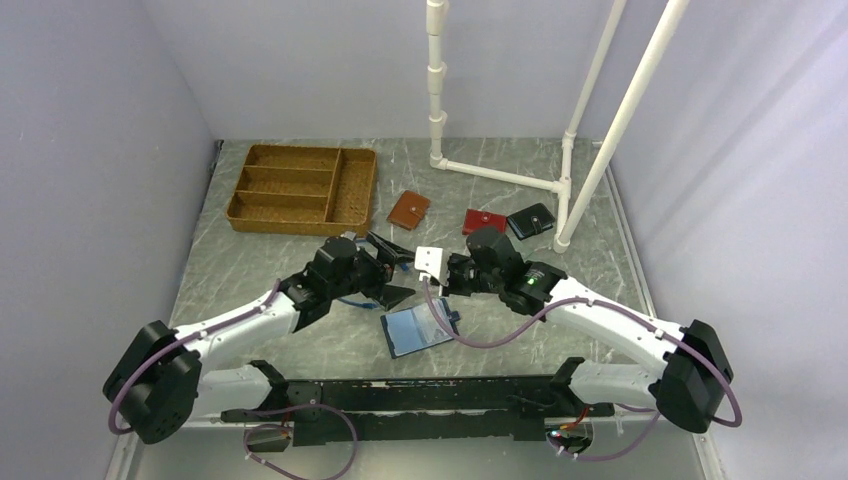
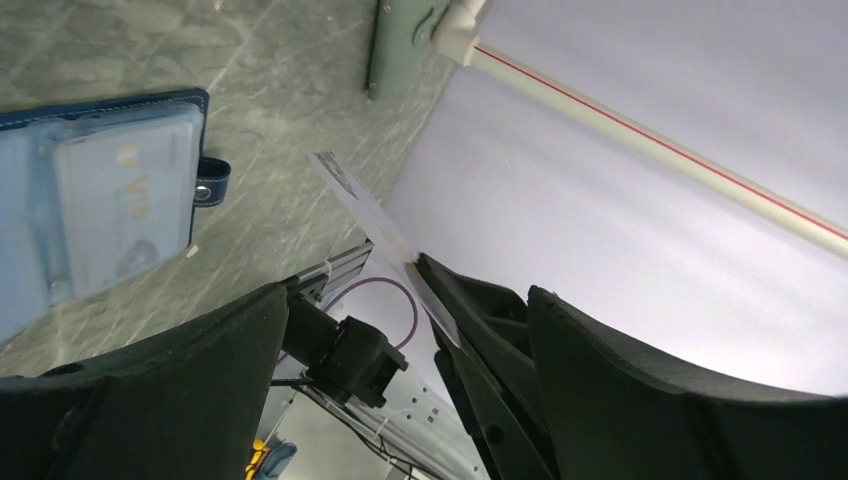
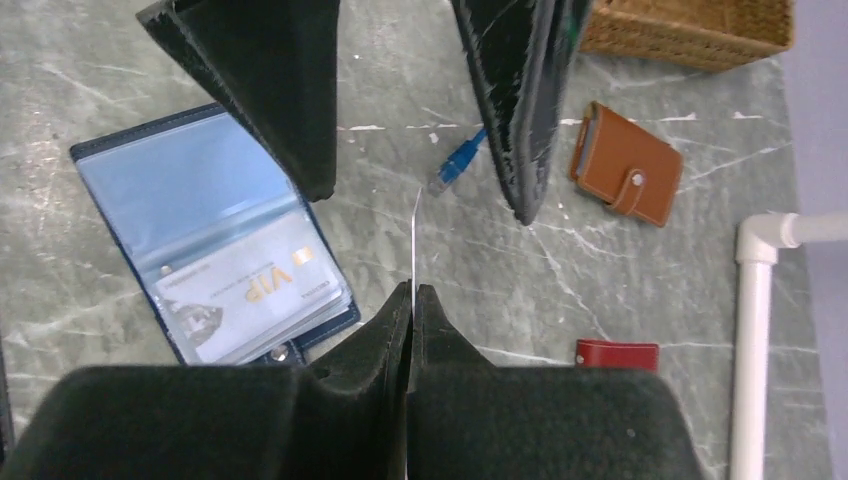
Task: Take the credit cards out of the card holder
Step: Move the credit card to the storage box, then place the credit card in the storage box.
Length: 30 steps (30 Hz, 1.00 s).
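The navy card holder (image 1: pixel 420 328) lies open on the table, its glossy blue sleeves up. A pale credit card marked VIP (image 3: pixel 250 290) sits in its sleeve. My right gripper (image 3: pixel 411 290) is shut on another white credit card (image 1: pixel 430 262) and holds it in the air above the table, seen edge-on in the right wrist view. My left gripper (image 1: pixel 392 270) is open. Its fingers (image 3: pixel 270 90) stand wide on either side of that card's far end without touching it. In the left wrist view the card (image 2: pixel 375 225) sticks up from the right gripper's black fingertips (image 2: pixel 470 300).
A wicker divider tray (image 1: pixel 302 187) stands at the back left. A tan wallet (image 1: pixel 408 210), a red wallet (image 1: pixel 484 220) and a black wallet (image 1: pixel 530 221) lie behind the grippers. A white pipe frame (image 1: pixel 500 175) rises at the back right. A blue cable plug (image 3: pixel 455 162) lies on the table.
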Tool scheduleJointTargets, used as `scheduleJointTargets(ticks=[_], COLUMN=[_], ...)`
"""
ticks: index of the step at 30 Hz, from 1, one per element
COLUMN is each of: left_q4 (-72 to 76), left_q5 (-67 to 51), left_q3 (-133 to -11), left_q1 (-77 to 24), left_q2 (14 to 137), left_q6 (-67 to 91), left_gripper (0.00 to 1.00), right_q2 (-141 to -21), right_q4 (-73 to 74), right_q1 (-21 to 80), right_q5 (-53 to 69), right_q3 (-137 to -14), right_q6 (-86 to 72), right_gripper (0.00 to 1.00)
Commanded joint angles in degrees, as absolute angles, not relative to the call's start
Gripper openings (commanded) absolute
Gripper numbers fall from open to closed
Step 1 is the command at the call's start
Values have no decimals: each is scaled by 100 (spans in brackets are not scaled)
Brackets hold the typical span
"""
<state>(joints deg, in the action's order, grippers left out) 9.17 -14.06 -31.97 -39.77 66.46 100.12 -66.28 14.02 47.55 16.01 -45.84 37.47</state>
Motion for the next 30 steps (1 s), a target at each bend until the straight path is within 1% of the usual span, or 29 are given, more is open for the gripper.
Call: scheduleJointTargets(ticks=[1, 3, 8, 10, 12, 13, 14, 15, 16, 18, 19, 20, 22, 25, 28, 30], left_q4=[781, 835, 1263, 1534, 1777, 1855, 1878, 1880, 1853, 1602, 1275, 425, -978, -2065, -2881, -3200], left_q5=[-1140, -1150, -1276, -1291, -1297, -1300, -1282, -1252, -1218, -1137, -1092, -987, -475, -269, -224, -547], left_q3=[-3463, -3567, -3552, -3452, -3353, -3318, -3294, -3281, -3266, -3308, -3407, -3686, -4151, -4624, -5167, -5587], left_q1=[-4077, -4093, -4096, -4092, -4096, -4096, -4096, -4095, -4089, -4054, -3977, -3910, -3787, -3369, -2921, -2696], left_q2=[6840, 6969, 7327, 7426, 7465, 7458, 7443, 7411, 7364, 7227, 7154, 7054, 6910, 6785, 6800, 6934], left_q6=[10349, 10342, 10464, 10538, 10568, 10547, 10506, 10462, 10390, 10057, 9727, 9248, 7988, 6250, 4405, 3126], left_gripper=[92, 84, 58, 42, 21, 11, 2, 0, 0, 0, 0, 0, 0, 0, 0, 0], right_q2=[-6434, -6459, -6525, -6544, -6563, -6573, -6582, -6588, -6596, -6607, -6616, -6626, -6576, -6379, -6231, -6191], right_q4=[865, 827, 841, 821, 838, 869, 927, 1004, 1094, 1398, 1618, 1825, 2281, 2942, 3133, 3139], right_q1=[4965, 5112, 5425, 5534, 5590, 5603, 5602, 5604, 5605, 5597, 5573, 5501, 5323, 4969, 4635, 4527], right_q5=[1030, 915, 885, 828, 793, 802, 839, 882, 936, 1113, 1406, 1722, 2366, 3225, 3690, 3722], right_q3=[-4501, -4467, -4415, -4389, -4377, -4381, -4404, -4434, -4476, -4616, -4713, -4815, -5015, -5141, -5179, -5149], right_q6=[3864, 3920, 4025, 4086, 4125, 4130, 4133, 4127, 4118, 4088, 4095, 4088, 4184, 4526, 4638, 4657], right_gripper=[0, 0, 0, 0, 0, 1, 4, 9, 17, 40, 53, 59, 66, 74, 77, 78])
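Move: Hanging between the two hands, the card juts from the right hand's shut fingers, its middle about 3 cm left, 1 cm forward and 2 cm below that hand. For the open left hand it lies some 3 cm right and 2 cm lower, level fore and aft. On the table, about 15 cm below the left hand: the blue card holder 6 cm back and 3 cm right, the cable plug 9 cm straight ahead, the storage box 28 cm ahead and 23 cm left. Sinking about 3 cm and easing slightly right and forward, the left hand shuts its fingers on the card, which the right hand still holds and brings a little left and back. The right fingers then open and that hand backs off some 4 cm, while the left carries the card left and forward, about 9 cm towards the storage box, rolling some 30 degrees left side up. ##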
